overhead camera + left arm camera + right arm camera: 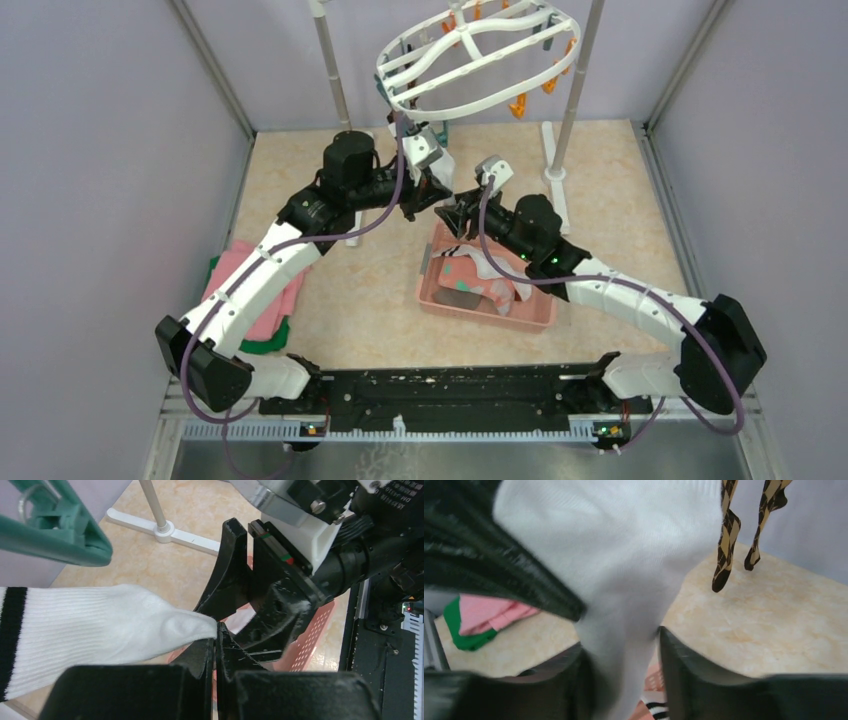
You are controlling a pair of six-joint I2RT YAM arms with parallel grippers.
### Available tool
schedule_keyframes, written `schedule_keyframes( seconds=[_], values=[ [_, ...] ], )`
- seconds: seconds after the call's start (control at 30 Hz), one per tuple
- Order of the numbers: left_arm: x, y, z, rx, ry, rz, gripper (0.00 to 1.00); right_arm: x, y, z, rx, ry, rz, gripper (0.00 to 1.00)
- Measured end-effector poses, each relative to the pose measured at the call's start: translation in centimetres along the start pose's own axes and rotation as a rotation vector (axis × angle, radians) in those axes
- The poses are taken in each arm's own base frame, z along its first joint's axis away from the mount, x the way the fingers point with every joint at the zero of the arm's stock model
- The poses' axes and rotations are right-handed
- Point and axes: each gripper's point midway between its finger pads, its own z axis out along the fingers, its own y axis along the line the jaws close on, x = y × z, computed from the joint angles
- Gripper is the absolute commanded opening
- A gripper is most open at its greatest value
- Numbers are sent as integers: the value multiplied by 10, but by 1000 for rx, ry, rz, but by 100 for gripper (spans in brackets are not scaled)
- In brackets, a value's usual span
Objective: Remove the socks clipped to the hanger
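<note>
The white oval hanger (470, 60) hangs at the back with orange clips. A white sock (100, 630) with a black cuff stripe stretches from a teal clip (60, 530) to my left gripper (216, 630), which is shut on its toe. My right gripper (621, 635) is just beside the left one, above the basket. Its fingers stand apart on either side of the same white sock (624, 555), which runs down between them. A brown-tan argyle pair (726, 545) hangs behind. In the top view both grippers (432, 195) (455, 215) meet under the hanger's left end.
A pink basket (440, 300) holding several socks (480, 280) sits under the right arm. Folded pink and green cloths (255, 300) lie at the left. Two white stand poles (575, 90) (335, 70) carry the hanger, and their feet rest on the floor.
</note>
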Motion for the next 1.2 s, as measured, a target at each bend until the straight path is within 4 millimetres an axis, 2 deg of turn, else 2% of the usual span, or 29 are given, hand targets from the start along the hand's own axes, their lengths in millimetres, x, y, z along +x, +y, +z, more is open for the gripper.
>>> schedule_keyframes(
  seconds=[0.03,0.07,0.13,0.17,0.2,0.23,0.27,0.3,0.43,0.6,0.7,0.83,0.93,1.1,1.2],
  values=[
    [0,0,0,1,0,-4,8,0,-2,3,8,0,-10,2],
    [0,-1,0,1,-1,-9,18,-1,-3,6,12,-6,-19,0],
    [0,-1,0,4,-1,-20,24,-3,-4,10,14,-16,-18,0],
    [0,-2,0,4,-1,-26,30,-4,-4,11,17,-22,-16,0],
    [0,-2,0,4,-1,-31,47,-5,-4,11,21,-25,-15,0],
    [0,-2,0,3,-1,-32,79,-7,-5,11,26,-34,-15,0],
    [-1,-2,-1,-2,-2,-37,93,-10,-6,10,34,-44,-14,0],
    [-1,0,-2,-15,0,-41,98,-12,-7,9,40,-53,-11,0],
    [-2,6,-16,-101,2,-75,99,-15,-13,-8,81,-73,-7,0],
    [-13,20,-46,-216,-30,-133,99,-14,-29,-30,144,-81,10,0],
    [-13,48,-70,-307,-59,-221,99,-8,-46,-46,198,-70,27,0],
    [-5,76,-84,-375,-71,-338,99,-6,-57,-64,240,-60,38,0],
    [0,82,-79,-361,-76,-407,99,-13,-54,-75,240,-74,48,0],
    [-5,78,-63,-271,-106,-462,98,-21,-47,-89,227,-85,83,0],
    [-7,81,-60,-266,-115,-464,90,-20,-40,-96,200,-83,114,0]
  ],
)
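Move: The right hand's half-shut fingers straddle the lower foot of the white sock; the sock's middle lies about 5 cm ahead, 2 cm left and 8 cm above. The left hand already pinches this sock, whose middle is some 7 cm ahead, level sideways and 4 cm up; its teal clip is about 12 cm ahead, 1 cm left and 8 cm up. From the right hand, the pink basket's middle is about 7 cm back, 8 cm right and 25 cm below. The right fingers shut on the white sock's foot, and the left fingers then spring wide open and let go. The right hand keeps its pinch and draws the sock about 10 cm right, easing back near the end and turning slightly clockwise. The left hand leaves empty, left and forward towards the brown checked sock, turning some 20 degrees counter-clockwise and drifting slightly back right at the end. ##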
